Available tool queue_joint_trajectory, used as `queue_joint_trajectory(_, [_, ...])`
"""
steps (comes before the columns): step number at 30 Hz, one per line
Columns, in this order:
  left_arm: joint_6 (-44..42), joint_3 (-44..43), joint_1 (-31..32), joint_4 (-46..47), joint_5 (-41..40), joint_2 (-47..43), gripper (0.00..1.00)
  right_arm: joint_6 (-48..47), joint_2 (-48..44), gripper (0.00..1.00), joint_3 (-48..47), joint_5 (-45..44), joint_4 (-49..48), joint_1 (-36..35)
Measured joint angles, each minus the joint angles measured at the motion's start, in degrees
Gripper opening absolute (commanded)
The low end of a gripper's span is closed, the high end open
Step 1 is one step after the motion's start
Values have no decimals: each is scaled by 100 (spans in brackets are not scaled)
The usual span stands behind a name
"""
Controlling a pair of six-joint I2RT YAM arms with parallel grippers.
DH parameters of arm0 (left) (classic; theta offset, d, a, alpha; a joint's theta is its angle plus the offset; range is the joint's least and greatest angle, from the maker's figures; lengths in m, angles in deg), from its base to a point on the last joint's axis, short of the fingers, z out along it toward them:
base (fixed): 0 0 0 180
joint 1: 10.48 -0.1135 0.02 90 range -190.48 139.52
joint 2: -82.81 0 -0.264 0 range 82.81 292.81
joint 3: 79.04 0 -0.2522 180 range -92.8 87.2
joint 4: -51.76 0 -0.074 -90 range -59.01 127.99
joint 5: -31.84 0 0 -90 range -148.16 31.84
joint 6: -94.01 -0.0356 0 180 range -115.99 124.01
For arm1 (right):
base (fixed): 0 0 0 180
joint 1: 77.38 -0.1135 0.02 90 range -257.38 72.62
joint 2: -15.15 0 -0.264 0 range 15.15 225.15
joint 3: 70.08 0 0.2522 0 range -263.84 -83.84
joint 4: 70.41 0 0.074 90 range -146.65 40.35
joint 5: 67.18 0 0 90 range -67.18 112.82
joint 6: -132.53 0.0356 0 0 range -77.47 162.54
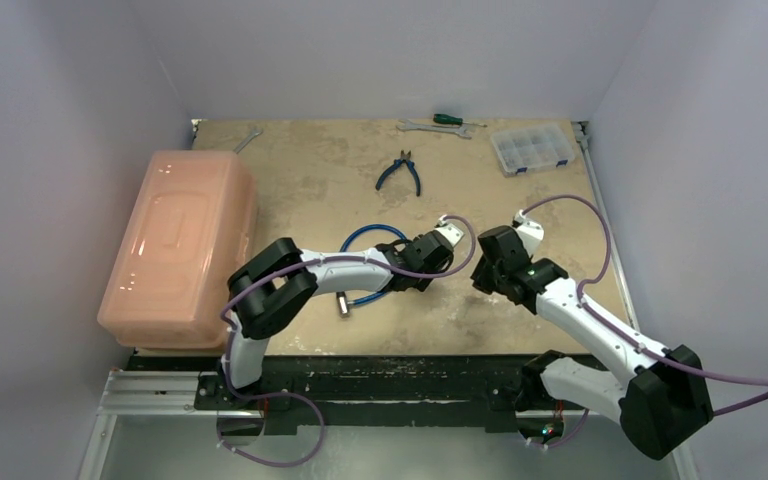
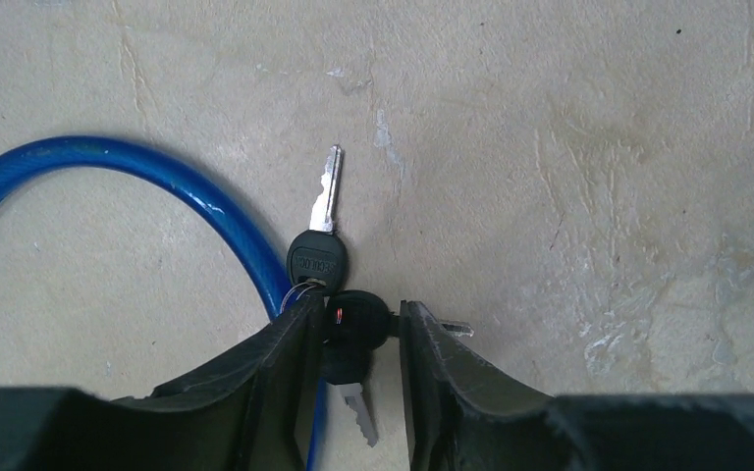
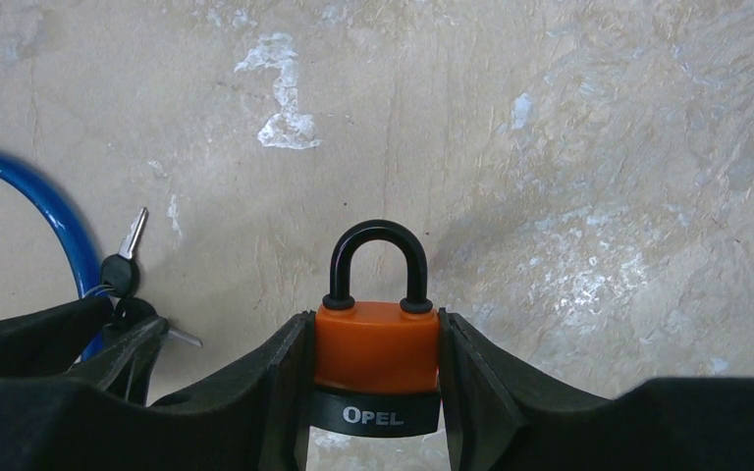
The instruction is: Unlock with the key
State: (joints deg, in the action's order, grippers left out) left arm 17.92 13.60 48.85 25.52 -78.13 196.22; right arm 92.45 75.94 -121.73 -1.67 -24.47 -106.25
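Note:
A bunch of three black-headed keys (image 2: 317, 260) lies on the table beside a blue cable (image 2: 157, 177). My left gripper (image 2: 358, 306) straddles the middle key's head (image 2: 361, 322). Its left finger touches the head and a thin gap shows at the right finger. That key's blade tip (image 2: 457, 327) pokes out beyond the right finger. My right gripper (image 3: 375, 316) is shut on an orange padlock (image 3: 376, 348) with a black base marked OPEL. The black shackle (image 3: 376, 235) stands closed and points away from the wrist. In the top view both grippers (image 1: 448, 242) (image 1: 495, 258) sit close together mid-table.
A pink lidded bin (image 1: 180, 245) fills the left side. Blue-handled pliers (image 1: 400, 172) lie beyond the arms. A screwdriver (image 1: 447, 119), a wrench (image 1: 430, 128) and a clear organiser box (image 1: 532, 149) sit at the back. The cable's metal barrel (image 1: 343, 303) lies under the left arm.

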Motion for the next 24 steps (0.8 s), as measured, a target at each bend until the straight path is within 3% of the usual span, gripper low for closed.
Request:
queue_joint_trajectory(10, [13,170,0,315,236,-37,14,103,-22,16,0,0,68,0])
queue_joint_trajectory(16, [153,772,24,629,649,-450,11,151,-31,16,0,7,83,0])
queue_joint_trajectory(21, [337,1314,160,647,1132,-925,12,164,-133,16,0,20,98,0])
queue_joint_trajectory(24, [404,1484,326,466,1408,-1220,23,179,-164,16,0,22,105,0])
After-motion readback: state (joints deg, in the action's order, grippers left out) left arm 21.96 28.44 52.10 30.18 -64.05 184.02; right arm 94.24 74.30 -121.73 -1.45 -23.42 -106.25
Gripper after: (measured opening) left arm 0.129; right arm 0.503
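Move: The keys lie practically at my left fingertips, about 1 cm ahead and 1 cm below, under the half-open fingers. The blue cable's ring is centred about 9 cm to my left hand's left and 1 cm ahead of it; its metal end is some 15 cm left and 8 cm back. The padlock in my right hand is about 14 cm right of my left hand, 3 cm back and some 5 cm higher. From my right hand the keys are about 14 cm left, 3 cm ahead and 7 cm down. I shut my left fingers on one of the keys, pinching its shaft near the black head while my hand creeps slightly back and right, low over the table. Then I draw it back faster, about 8 cm in all, level, away from the cable towards the table's front edge, turning the wrist some 15 degrees, mostly tipping the fingers further down, left side lower, and clockwise. ##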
